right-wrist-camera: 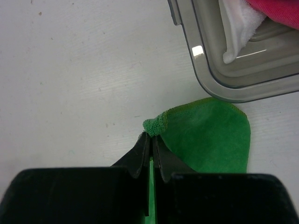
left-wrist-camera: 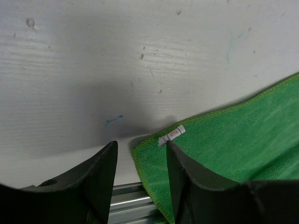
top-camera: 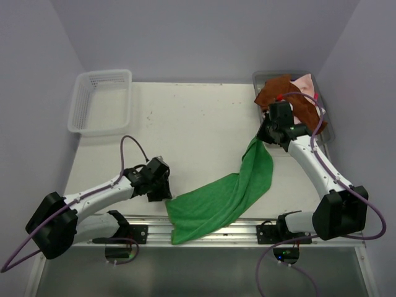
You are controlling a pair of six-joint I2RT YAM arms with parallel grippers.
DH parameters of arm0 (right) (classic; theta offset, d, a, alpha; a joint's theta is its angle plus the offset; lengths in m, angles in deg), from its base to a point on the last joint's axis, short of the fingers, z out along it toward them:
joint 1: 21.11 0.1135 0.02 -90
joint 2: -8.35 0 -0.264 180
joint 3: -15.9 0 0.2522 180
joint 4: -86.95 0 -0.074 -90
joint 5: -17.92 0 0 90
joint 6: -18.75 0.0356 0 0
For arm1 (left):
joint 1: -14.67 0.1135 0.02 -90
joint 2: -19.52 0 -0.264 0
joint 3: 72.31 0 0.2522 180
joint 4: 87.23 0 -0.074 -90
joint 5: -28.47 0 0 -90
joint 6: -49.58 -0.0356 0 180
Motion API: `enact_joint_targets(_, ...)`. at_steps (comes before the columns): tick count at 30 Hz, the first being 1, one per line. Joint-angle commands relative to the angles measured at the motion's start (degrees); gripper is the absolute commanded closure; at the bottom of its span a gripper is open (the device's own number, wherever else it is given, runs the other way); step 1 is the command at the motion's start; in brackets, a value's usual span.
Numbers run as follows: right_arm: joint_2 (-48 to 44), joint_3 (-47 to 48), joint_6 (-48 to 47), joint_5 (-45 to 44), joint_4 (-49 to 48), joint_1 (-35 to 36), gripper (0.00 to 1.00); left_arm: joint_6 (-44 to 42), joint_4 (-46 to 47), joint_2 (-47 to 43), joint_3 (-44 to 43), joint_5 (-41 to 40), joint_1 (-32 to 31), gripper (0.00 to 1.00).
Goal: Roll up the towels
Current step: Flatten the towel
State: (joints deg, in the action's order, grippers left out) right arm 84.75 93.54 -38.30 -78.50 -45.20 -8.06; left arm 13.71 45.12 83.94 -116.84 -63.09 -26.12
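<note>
A bright green towel lies stretched on the white table from the upper right down to the front edge, its near end hanging over the rail. My right gripper is shut on the towel's far corner, seen in the top view just left of the tray at the right gripper. My left gripper is open at the towel's near left corner; the corner with its white label lies between and under the fingers, ungripped. A rust brown towel and a pale pink towel sit in the tray.
The clear grey tray stands at the back right; its corner is close ahead of my right gripper, with a white towel and a magenta towel inside. A white mesh basket stands at the back left. An aluminium rail runs along the front edge.
</note>
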Motion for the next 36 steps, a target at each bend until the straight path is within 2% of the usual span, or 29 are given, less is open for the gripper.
enact_joint_targets(1,-2.0,-0.5,-0.3,-0.3,-1.1,0.0,1.0,2.6,1.8,2.4,0.1,-0.7,-2.3,0.53)
enact_joint_targets(6,-1.9,-0.8,-0.2,-0.4,-1.2,0.0,1.0,4.3,2.9,4.9,-0.1,-2.1,-5.1,0.58)
enact_joint_targets(9,-2.0,-0.5,-0.3,-0.5,-1.0,0.1,1.0,4.9,3.0,6.2,-0.2,-3.1,-5.2,0.72)
enact_joint_targets(10,-2.0,-0.5,-0.3,-1.0,-1.0,0.0,1.0,5.1,2.7,6.2,-0.3,-3.4,-5.2,0.88)
enact_joint_targets(11,-2.2,-0.4,-0.6,-1.2,-0.9,0.0,1.0,5.3,2.3,6.1,-0.9,-4.3,-5.1,0.97)
enact_joint_targets(12,-2.3,-0.4,-0.5,-1.3,-0.8,0.0,1.0,5.5,0.8,5.5,-1.4,-5.1,-5.2,1.0)
enact_joint_targets(19,-3.6,-0.6,-1.4,-2.3,0.8,-0.1,1.0,3.7,-10.6,-0.6,-10.7,-17.1,-3.4,1.0)
enact_joint_targets(24,-5.5,-1.2,-1.8,-2.8,1.7,-0.1,1.0,-4.4,-8.6,-2.8,-15.6,-17.5,5.2,1.0)
enact_joint_targets(28,-6.7,0.3,-2.1,-3.3,2.8,0.0,1.0,-8.6,-9.0,-1.7,-22.7,-21.5,8.4,1.0)
enact_joint_targets(36,-11.1,11.1,-3.9,-7.6,8.4,-0.1,1.0,-17.9,-6.7,-2.9,-38.2,-24.8,14.2,1.0)
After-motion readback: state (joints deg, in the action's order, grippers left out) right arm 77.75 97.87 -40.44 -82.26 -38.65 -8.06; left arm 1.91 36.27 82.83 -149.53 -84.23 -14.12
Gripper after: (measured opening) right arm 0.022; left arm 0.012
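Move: The near left corner of the green towel lies just below the open left fingers, about 1 cm back, 1 cm to the right and 2 cm down. The metal rail starts a few centimetres nearer and has its middle some 12 cm back; the white basket stands about 34 cm ahead and 26 cm left. From the right hand, already gripping another towel corner, that left corner lies roughly 21 cm back, 33 cm left and 16 cm lower; the grey bin is some 13 cm ahead and 15 cm right of the right hand. Ease the left gripper a little down, back and right onto the towel's loose corner and shut the fingers to pinch it. Then lift it about 20 cm while carrying it some 15 cm forward and slightly left, towards the white basket, tipping the fingers outward some 30 degrees. Keep the right pinch closed and, late on, raise that hand about 5 cm. ##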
